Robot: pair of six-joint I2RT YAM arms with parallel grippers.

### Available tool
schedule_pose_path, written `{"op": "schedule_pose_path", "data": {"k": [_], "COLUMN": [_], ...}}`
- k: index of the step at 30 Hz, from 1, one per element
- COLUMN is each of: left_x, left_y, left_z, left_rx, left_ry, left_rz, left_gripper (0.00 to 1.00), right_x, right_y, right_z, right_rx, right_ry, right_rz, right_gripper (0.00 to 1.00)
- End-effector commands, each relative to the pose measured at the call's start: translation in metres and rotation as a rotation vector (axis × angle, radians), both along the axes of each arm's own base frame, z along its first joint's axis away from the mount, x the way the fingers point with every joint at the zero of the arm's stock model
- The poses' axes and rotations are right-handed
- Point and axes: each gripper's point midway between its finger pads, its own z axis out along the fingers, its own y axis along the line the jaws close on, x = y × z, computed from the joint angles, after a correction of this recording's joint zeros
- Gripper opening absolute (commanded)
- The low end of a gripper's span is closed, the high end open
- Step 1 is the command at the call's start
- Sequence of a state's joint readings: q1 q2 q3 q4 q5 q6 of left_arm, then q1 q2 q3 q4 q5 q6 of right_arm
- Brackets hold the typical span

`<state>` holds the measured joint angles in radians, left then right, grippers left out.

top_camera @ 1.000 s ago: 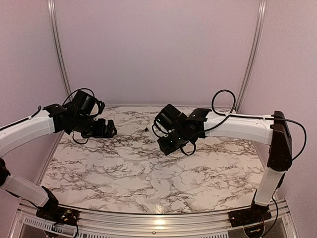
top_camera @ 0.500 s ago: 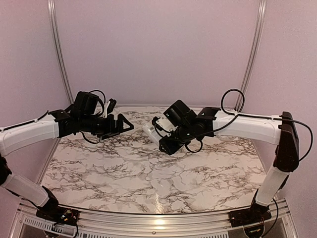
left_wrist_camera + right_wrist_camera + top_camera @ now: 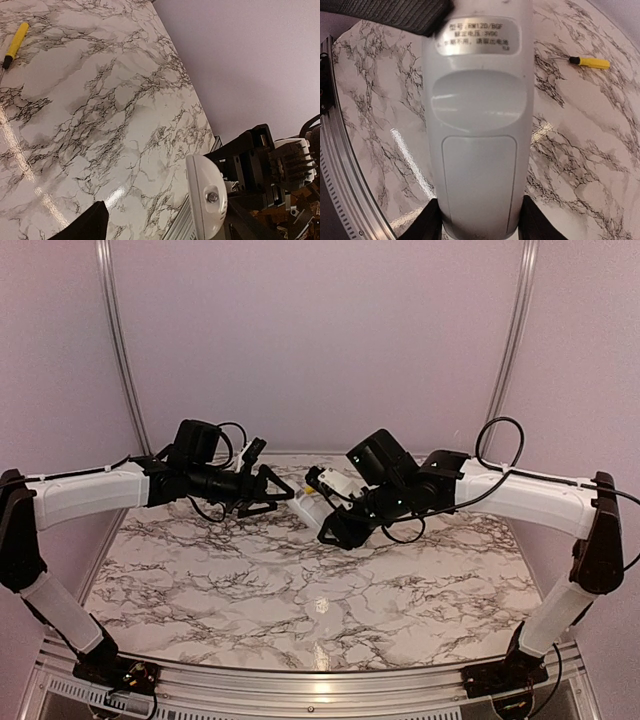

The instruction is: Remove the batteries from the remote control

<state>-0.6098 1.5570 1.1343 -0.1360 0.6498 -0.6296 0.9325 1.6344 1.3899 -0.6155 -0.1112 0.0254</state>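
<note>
My right gripper is shut on the remote control, a white bar held up above the marble table. Its back faces the right wrist camera, with a silver label and the battery cover closed. The batteries are hidden. My left gripper stands open at the remote's free end, one finger on either side. One ribbed left finger pad lies by the remote's upper left corner.
A yellow-handled screwdriver lies on the table, well away from both grippers. Pale walls and metal posts close in the back and sides.
The left arm has swung toward the right one above the table's back middle. The left gripper has reached the remote's free end, and its jaws have narrowed a little.
</note>
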Motion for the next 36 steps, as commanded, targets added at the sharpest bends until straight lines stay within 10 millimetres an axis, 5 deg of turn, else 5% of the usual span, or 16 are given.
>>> {"op": "schedule_pose_path", "data": {"k": [1, 36], "left_x": [-0.004, -0.038], "left_y": [-0.015, -0.028], "left_z": [0.023, -0.002], "left_rx": [-0.095, -0.115], "left_ry": [-0.015, 0.267], "left_rz": [-0.077, -0.289], "left_gripper": [0.82, 0.59], "right_x": [-0.003, 0.000], "right_y": [0.001, 0.006], "right_z": [0.019, 0.018], "right_rx": [0.052, -0.049], "right_ry": [-0.031, -0.167], "right_rz": [0.029, 0.184], "right_gripper": [0.25, 0.24]}}
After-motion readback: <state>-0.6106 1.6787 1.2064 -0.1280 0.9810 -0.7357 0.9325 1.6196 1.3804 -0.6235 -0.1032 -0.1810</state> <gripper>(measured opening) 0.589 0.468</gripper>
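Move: The remote control is already held in the right gripper by its battery-cover end. Its middle lies about 5 cm to the left gripper's right, 3 cm back and 1 cm below, with the free end already between the open left fingers. The battery cover is some 8 cm right, 4 back and 3 below. The yellow screwdriver lies roughly 16 cm ahead, 5 right and 22 below. From the right gripper, the remote's middle is about 5 cm left, 2 ahead and 2 above. Bring the left gripper about 3 cm back and nearly as far right, farther over the remote's free end, turning the wrist some 20 degrees, clockwise and tipping with it, while its fingers narrow by about a quarter of their range around the remote without clamping it. Keep the right gripper in place, still pinching the remote, and turn it roughly 10 degrees counter-clockwise. ##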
